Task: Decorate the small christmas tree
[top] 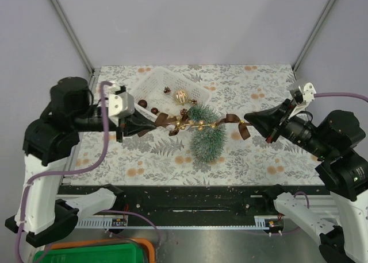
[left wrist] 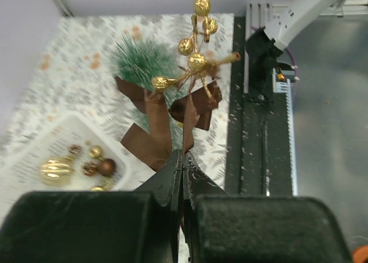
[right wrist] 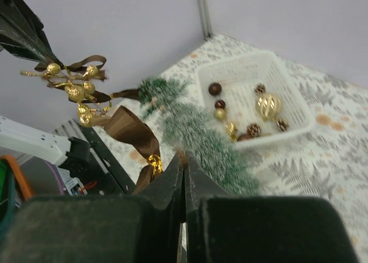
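The small christmas tree [top: 207, 138] lies on its side on the leaf-print cloth, in front of the white basket [top: 150, 74]. A brown ribbon garland [top: 195, 124] with gold beads hangs stretched above it, between my two grippers. My left gripper [top: 150, 124] is shut on the garland's left end. In the left wrist view, ribbon loops [left wrist: 150, 142] run from that gripper [left wrist: 183, 155] to the bead cluster [left wrist: 195, 62] and the tree [left wrist: 144, 59]. My right gripper [top: 248, 120] is shut on the right end. In the right wrist view, the ribbon [right wrist: 129, 131] leaves that gripper [right wrist: 184, 158] beside the tree [right wrist: 195, 131].
The basket [right wrist: 299, 119] holds a ribbed gold bauble [top: 181, 96], small brown and gold balls and pinecones. Metal frame posts stand at the table's back corners. A green bin [top: 92, 252] with an orange rim sits below the table's near edge, left.
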Controlling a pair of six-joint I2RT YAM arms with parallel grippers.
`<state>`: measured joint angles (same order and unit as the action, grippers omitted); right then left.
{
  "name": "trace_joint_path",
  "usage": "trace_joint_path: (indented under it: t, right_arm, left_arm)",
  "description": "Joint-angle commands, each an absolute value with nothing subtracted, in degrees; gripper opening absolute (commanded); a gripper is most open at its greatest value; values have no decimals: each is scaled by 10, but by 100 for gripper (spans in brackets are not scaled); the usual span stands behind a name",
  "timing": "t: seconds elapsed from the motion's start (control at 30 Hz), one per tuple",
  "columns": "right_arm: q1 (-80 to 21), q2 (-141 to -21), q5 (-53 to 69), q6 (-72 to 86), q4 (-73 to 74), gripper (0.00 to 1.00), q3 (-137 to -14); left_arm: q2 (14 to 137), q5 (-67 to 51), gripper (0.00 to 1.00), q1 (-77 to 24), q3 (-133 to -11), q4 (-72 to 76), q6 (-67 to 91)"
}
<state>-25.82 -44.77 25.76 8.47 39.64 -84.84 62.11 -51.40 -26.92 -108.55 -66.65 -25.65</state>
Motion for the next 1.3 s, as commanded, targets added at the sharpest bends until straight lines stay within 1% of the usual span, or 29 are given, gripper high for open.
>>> trace_joint_path:
  t: [0.0, 0.13, 0.37, 0.53, 0.63, 0.9, 1.13, 1.27]
  right_arm:
    - [-257, -410, 144, 83, 448, 0, -801]
    - [-257, -384, 98, 116, 452, 0, -731]
    - [-257, -375, 32, 146, 417, 0, -627]
    - [-257, -395, -53, 139, 410, 0, -612]
    - [-257, -401, -82, 138, 405, 0, -610]
    - [-258, -411, -94, 147, 384, 0, -572]
    - [-257, -472, -64, 123, 282, 0, -560]
    - [-257, -504, -49, 107, 203, 0, -557]
  left_arm:
    - [612, -528, 0, -272, -975, -619, -247]
    - [599, -529, 0, -279, -879, -574, -229]
    - [616, -505, 3, -289, -810, -491, -177]
    - [634, -503, 9, -304, -778, -434, -130]
    - [645, -494, 12, -315, -759, -412, -112]
    - [669, -459, 20, -345, -715, -392, -117]
    - [694, -387, 23, -351, -717, -353, -123]
    - [714, -374, 23, -351, -737, -332, -115]
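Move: The garland is already stretched between the two closed grippers; the tree it is taken to stands about 13 cm ahead of the left hand and 18 cm to its right, and 10 cm ahead of the right hand and 8 cm to its left, its middle some 28 cm below both. The tray lies roughly 32 cm ahead of the left hand, 1 cm right; a clear tag lies 20 cm ahead of the right hand, 3 cm right. The garland is carried down about 20 cm onto the tree's near side, both hands sinking fast with their fingers tipping down some 20 to 25 degrees, also edging forward. Partway down, the left fingers open a little and let go of their ribbon end, that hand drifting right; the right keeps its pinch, shifts right, turns about 30 degrees clockwise and finishes with a forward push past the tree's right side. ##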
